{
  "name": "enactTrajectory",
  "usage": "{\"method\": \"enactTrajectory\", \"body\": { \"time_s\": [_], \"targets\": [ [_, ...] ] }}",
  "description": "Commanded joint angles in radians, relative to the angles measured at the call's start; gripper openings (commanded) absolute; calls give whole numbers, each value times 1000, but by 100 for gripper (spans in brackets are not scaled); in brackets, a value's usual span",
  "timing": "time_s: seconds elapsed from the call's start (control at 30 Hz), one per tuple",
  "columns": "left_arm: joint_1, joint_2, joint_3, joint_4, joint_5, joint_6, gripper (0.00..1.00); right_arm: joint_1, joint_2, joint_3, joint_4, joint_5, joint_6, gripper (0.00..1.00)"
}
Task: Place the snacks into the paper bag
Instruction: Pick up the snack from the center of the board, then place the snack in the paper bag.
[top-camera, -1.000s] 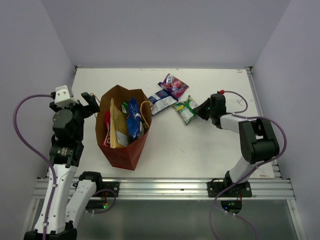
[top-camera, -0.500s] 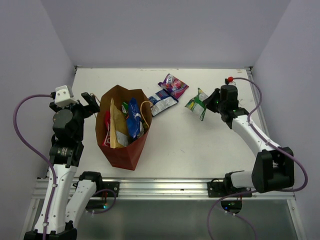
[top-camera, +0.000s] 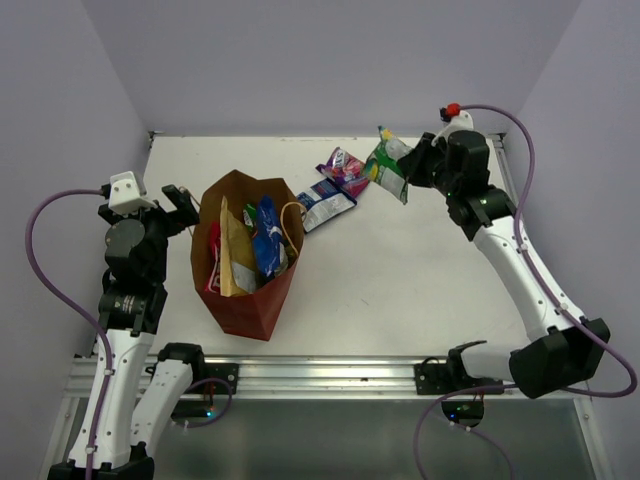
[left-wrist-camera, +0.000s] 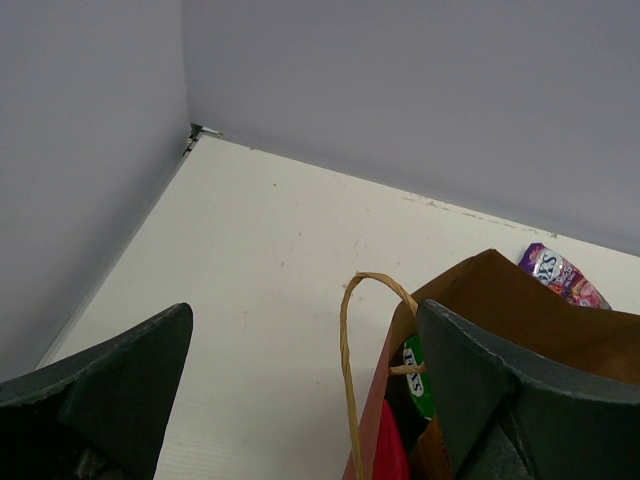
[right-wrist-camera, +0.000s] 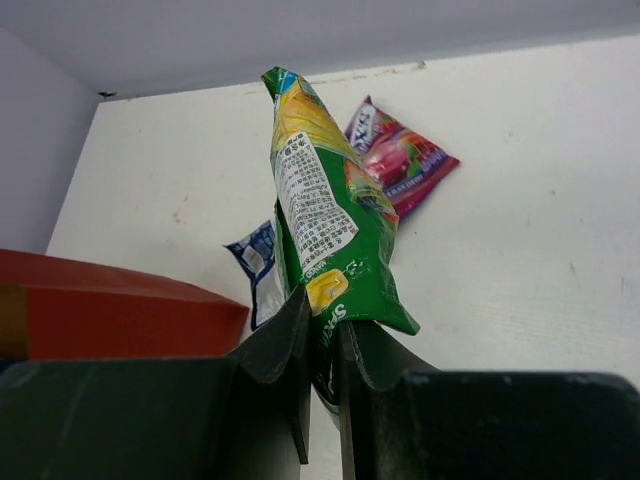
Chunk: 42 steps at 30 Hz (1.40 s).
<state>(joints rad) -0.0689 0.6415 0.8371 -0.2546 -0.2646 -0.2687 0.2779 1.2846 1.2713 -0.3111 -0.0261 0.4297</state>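
Observation:
The brown paper bag (top-camera: 250, 300) stands open at the left centre of the table with several packets inside. My right gripper (top-camera: 408, 168) is shut on a small green snack packet (top-camera: 385, 165) and holds it in the air near the back right; in the right wrist view the green packet (right-wrist-camera: 325, 215) stands up from between the fingers. A purple-pink packet (top-camera: 345, 170) and a small dark blue packet (top-camera: 325, 202) lie on the table to the right of the bag. My left gripper (top-camera: 182, 208) stands open at the bag's left rim, near a loop handle (left-wrist-camera: 350, 370).
Grey walls close the table (top-camera: 400, 290) on the left, back and right. A metal rail (top-camera: 330, 375) runs along the near edge, where the arm bases are bolted. The red side of the bag (right-wrist-camera: 110, 315) fills the lower left of the right wrist view.
My right arm has lifted the green packet off the table and carried it up and toward the back. The left arm and the bag have not moved.

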Motion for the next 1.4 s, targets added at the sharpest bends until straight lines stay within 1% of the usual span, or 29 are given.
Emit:
{"method": "enactTrajectory", "body": {
  "time_s": [0.0, 0.17, 0.37, 0.57, 0.7, 0.77, 0.83, 1.03, 1.17, 1.37],
  "targets": [
    [-8, -5, -7, 48, 8, 14, 97, 64, 16, 147, 10, -17, -103, 0],
    [-8, -3, -7, 48, 8, 16, 97, 162, 90, 295, -8, -14, -173, 0],
    [-8, -3, -9, 49, 13, 16, 97, 285, 137, 410, -10, 17, -299, 0],
    [-8, 0, -9, 51, 16, 16, 97, 394, 188, 470, 58, 14, -373, 0],
    [-8, 0, -9, 49, 15, 16, 97, 460, 229, 510, 86, -15, -422, 0],
    [-8, 0, -7, 49, 15, 16, 97, 506, 255, 525, 95, -17, -492, 0],
    [-8, 0, -9, 51, 15, 16, 97, 544, 269, 528, 113, -18, -517, 0],
    [-8, 0, -7, 49, 16, 14, 97, 601, 334, 548, 136, -57, -559, 0],
    [-8, -3, -7, 49, 16, 14, 97, 627, 381, 571, 119, -69, -591, 0],
    [-8, -5, -7, 49, 16, 16, 97, 642, 410, 566, 124, -66, -603, 0]
  ]
}}
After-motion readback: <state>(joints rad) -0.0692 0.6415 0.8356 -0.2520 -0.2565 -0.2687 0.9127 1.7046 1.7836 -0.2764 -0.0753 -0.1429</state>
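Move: The right hand already holds the green snack. The middle of the paper bag's mouth lies about 34 cm to this hand's left, some 13 cm back and 7 cm below it. Still on the table, roughly 28 cm lower, are the blue-white snack, about 9 cm ahead and 17 left, and the purple snack, some 23 ahead and 11 left. From the left hand the bag's mouth is about 13 cm right, 4 back and 8 below. Keeping its pinch on the green snack, the right hand carries it some 30 cm left and about 7 cm back, over to the paper bag's mouth. It climbs roughly 10 cm on the way, then sinks about 5 cm near the bag. Meanwhile the wrist swings about 45 degrees counter-clockwise, so the fingers finish pointing mostly left and slightly down. ##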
